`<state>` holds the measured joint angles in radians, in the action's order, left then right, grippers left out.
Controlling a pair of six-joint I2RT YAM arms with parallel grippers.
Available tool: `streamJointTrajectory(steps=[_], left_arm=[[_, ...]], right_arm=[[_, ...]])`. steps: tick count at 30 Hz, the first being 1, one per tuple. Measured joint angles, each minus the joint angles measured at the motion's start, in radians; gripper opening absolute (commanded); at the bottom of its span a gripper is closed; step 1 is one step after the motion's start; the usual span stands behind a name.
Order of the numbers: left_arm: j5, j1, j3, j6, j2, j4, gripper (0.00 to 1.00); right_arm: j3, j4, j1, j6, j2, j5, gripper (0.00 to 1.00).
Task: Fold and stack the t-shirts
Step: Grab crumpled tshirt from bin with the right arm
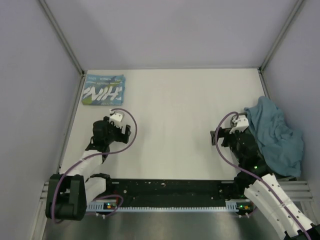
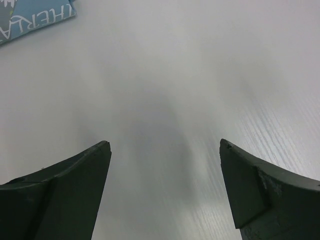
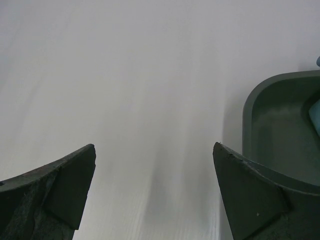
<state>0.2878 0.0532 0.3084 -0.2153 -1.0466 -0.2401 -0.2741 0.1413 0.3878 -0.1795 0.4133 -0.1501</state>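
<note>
A folded teal t-shirt with white "NIH" lettering [image 1: 104,90] lies at the table's far left corner; its edge shows in the left wrist view [image 2: 35,20]. A crumpled slate-teal t-shirt [image 1: 276,135] is heaped at the right edge. My left gripper [image 1: 116,116] is open and empty over bare table [image 2: 165,145], just below the folded shirt. My right gripper [image 1: 239,120] is open and empty [image 3: 154,146], right beside the heap's left edge. No bright blue shirt shows.
A dark grey-green tray [image 3: 280,130] lies just right of my right gripper, mostly under the heaped shirt. Grey walls enclose the white table [image 1: 175,125] at the back and both sides. A black rail [image 1: 170,190] runs along the near edge.
</note>
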Motion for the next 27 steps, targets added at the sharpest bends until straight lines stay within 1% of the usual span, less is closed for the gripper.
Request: streamJointTrajectory(steps=[3,6,8,11,13,15,16,17,19,20,21,22,25,27], left_arm=[[-0.01,0.0,0.006,0.004,-0.021,-0.003,0.94],[0.012,0.0,0.054,-0.032,-0.069,0.031,0.91],[0.023,0.0,0.139,-0.055,-0.12,0.098,0.87],[0.083,0.0,0.38,-0.1,-0.225,0.271,0.87],[0.148,0.0,0.51,-0.132,-0.261,0.354,0.87],[0.208,0.0,0.578,-0.164,-0.264,0.413,0.88],[0.229,0.002,0.584,-0.179,-0.257,0.433,0.88],[0.241,0.004,0.581,-0.189,-0.252,0.452,0.88],[0.254,0.012,0.546,-0.21,-0.241,0.482,0.88],[0.256,0.015,0.527,-0.217,-0.238,0.498,0.88],[0.257,0.018,0.507,-0.225,-0.238,0.509,0.88],[0.258,0.02,0.488,-0.23,-0.238,0.515,0.88],[0.263,0.021,0.446,-0.242,-0.238,0.532,0.88],[0.271,0.021,0.436,-0.25,-0.238,0.533,0.88]], right_arm=[[-0.006,0.001,0.0,-0.008,0.006,-0.005,0.99],[-0.081,0.028,0.0,-0.017,0.066,-0.016,0.99],[-0.175,0.051,0.0,-0.026,0.127,-0.033,0.99],[-0.368,0.093,-0.003,-0.026,0.255,-0.087,0.99],[-0.5,0.136,-0.03,-0.029,0.346,-0.17,0.99],[-0.583,0.164,-0.139,-0.05,0.416,-0.222,0.99],[-0.59,0.17,-0.223,-0.069,0.433,-0.223,0.99],[-0.589,0.18,-0.304,-0.087,0.442,-0.224,0.99],[-0.574,0.205,-0.517,-0.145,0.465,-0.214,0.97],[-0.562,0.214,-0.604,-0.172,0.482,-0.219,0.96],[-0.555,0.221,-0.654,-0.193,0.5,-0.224,0.96],[-0.548,0.227,-0.689,-0.209,0.526,-0.232,0.96],[-0.545,0.219,-0.701,-0.228,0.639,-0.248,0.95],[-0.545,0.209,-0.7,-0.23,0.726,-0.251,0.9]])
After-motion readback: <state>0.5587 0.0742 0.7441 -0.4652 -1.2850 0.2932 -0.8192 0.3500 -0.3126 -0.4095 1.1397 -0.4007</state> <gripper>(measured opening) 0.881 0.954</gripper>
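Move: The crumpled t-shirt lies off to the right hand's right, its middle some 26 cm away, only about 2 cm farther out and roughly 11 cm lower. It is heaped over the far right part of the dark bin, whose middle is around 21 cm to the hand's right, level with it fore and aft and about 13 cm below. From the left hand the t-shirt is some 67 cm to the right, about 2 cm back and 4 cm lower. Up and a little forward first, the right hand climbs about 13 cm, then swings some 23 cm right over the bin and sinks towards the t-shirt, turning roughly 60 degrees clockwise and tipping down, fingers still wide open. The left hand loops forward and up over empty table, then back down, ending 4 cm to the right and turned clockwise. ##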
